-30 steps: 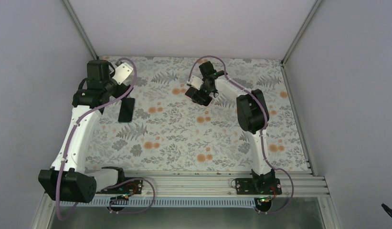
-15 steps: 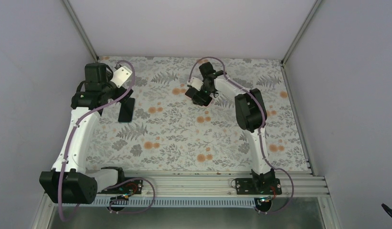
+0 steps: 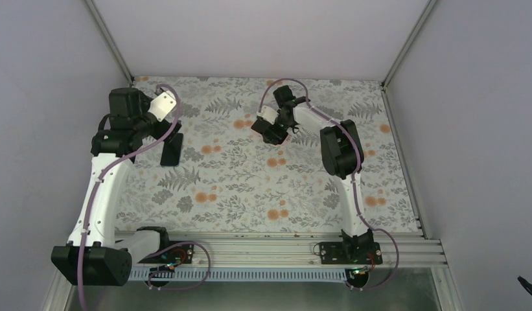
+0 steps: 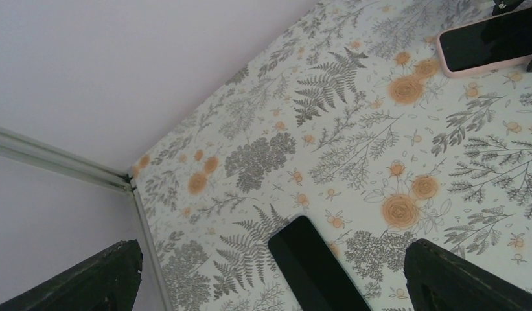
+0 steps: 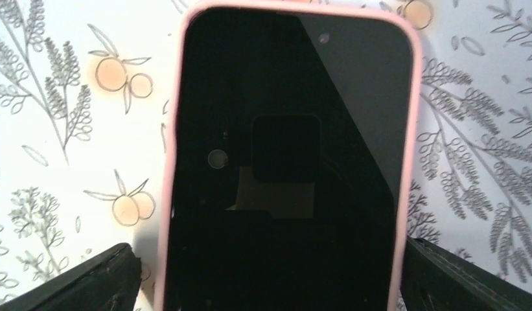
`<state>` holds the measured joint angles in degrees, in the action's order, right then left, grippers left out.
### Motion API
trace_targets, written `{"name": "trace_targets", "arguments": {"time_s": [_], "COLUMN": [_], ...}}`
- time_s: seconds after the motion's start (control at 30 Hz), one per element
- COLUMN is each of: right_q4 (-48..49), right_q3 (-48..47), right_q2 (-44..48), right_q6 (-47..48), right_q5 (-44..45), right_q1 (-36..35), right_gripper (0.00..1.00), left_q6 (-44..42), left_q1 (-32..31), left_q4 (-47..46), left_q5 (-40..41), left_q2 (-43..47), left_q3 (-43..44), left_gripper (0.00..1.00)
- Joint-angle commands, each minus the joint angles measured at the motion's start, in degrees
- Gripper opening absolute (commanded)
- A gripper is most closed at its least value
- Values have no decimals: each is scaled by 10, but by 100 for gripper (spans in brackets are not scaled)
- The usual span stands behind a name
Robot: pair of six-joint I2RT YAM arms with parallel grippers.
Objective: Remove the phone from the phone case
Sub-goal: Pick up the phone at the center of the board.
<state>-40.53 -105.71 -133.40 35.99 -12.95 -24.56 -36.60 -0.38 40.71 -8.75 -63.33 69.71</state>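
The phone (image 5: 286, 162), glossy black and screen up, lies in the pink phone case (image 5: 409, 162) on the floral mat. My right gripper (image 5: 273, 282) stands open just above it, one finger (image 5: 88, 278) on each side of the case. The left one is clear of the rim and the right one is close beside it. In the left wrist view the cased phone (image 4: 490, 39) shows at the top right. In the top view my right gripper (image 3: 274, 131) covers it. My left gripper (image 4: 279, 285) is open at the left.
A bare all-black phone (image 4: 315, 265) lies on the mat under my left gripper (image 3: 156, 133), seen in the top view as a dark slab (image 3: 172, 149). The mat's left metal edge (image 4: 143, 227) and the grey side wall are close by.
My left wrist has drawn a little to the left and back from the bare black phone. My right gripper has hardly moved over the cased phone. Both stay open.
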Motion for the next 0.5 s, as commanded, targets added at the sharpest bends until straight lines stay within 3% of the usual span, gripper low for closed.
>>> {"name": "trace_targets", "arguments": {"time_s": [0.0, 0.23, 0.47], "right_q4": [-65, -32, 73], "right_q3": [12, 105, 213], "right_q2": [-25, 28, 178], "right_q6": [27, 38, 11], "right_q5": [-12, -5, 1], "right_q1": [6, 6, -24], "right_gripper": [100, 69, 56], "left_q6": [12, 42, 58], "left_q1": [3, 3, 3], "left_q4": [10, 56, 123], "left_q5": [-28, -138, -318], "left_q2": [-12, -84, -203], "left_q3": [3, 45, 100], "left_gripper": [100, 100, 100]}}
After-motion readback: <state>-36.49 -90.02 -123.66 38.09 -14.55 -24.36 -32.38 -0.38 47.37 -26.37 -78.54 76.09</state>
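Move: The phone in its pink case lies flat right under the right hand: its middle is straight below the hand point, about 1 cm down, with an open finger beside each long edge. From the left hand, that phone is roughly 13 cm ahead, 33 cm to the right and 28 cm below. The bare black phone lies some 39 cm to the right hand's left and 7 cm nearer the base; from the left hand it is about 6 cm ahead, 3 cm left and 28 cm below. The right hand shuts its fingers about a quarter of their opening onto the long edges of the pink-cased phone, easing back as it does so, then keeps its pinch and draws the phone back about 5 cm in all and slightly to the right, almost level and with hardly any wrist turn. Meanwhile the open, empty left hand comes down and right towards that phone, about 5 cm each way and a little forward, gathering speed as its wrist tips the fingers farther down and turns clockwise. ##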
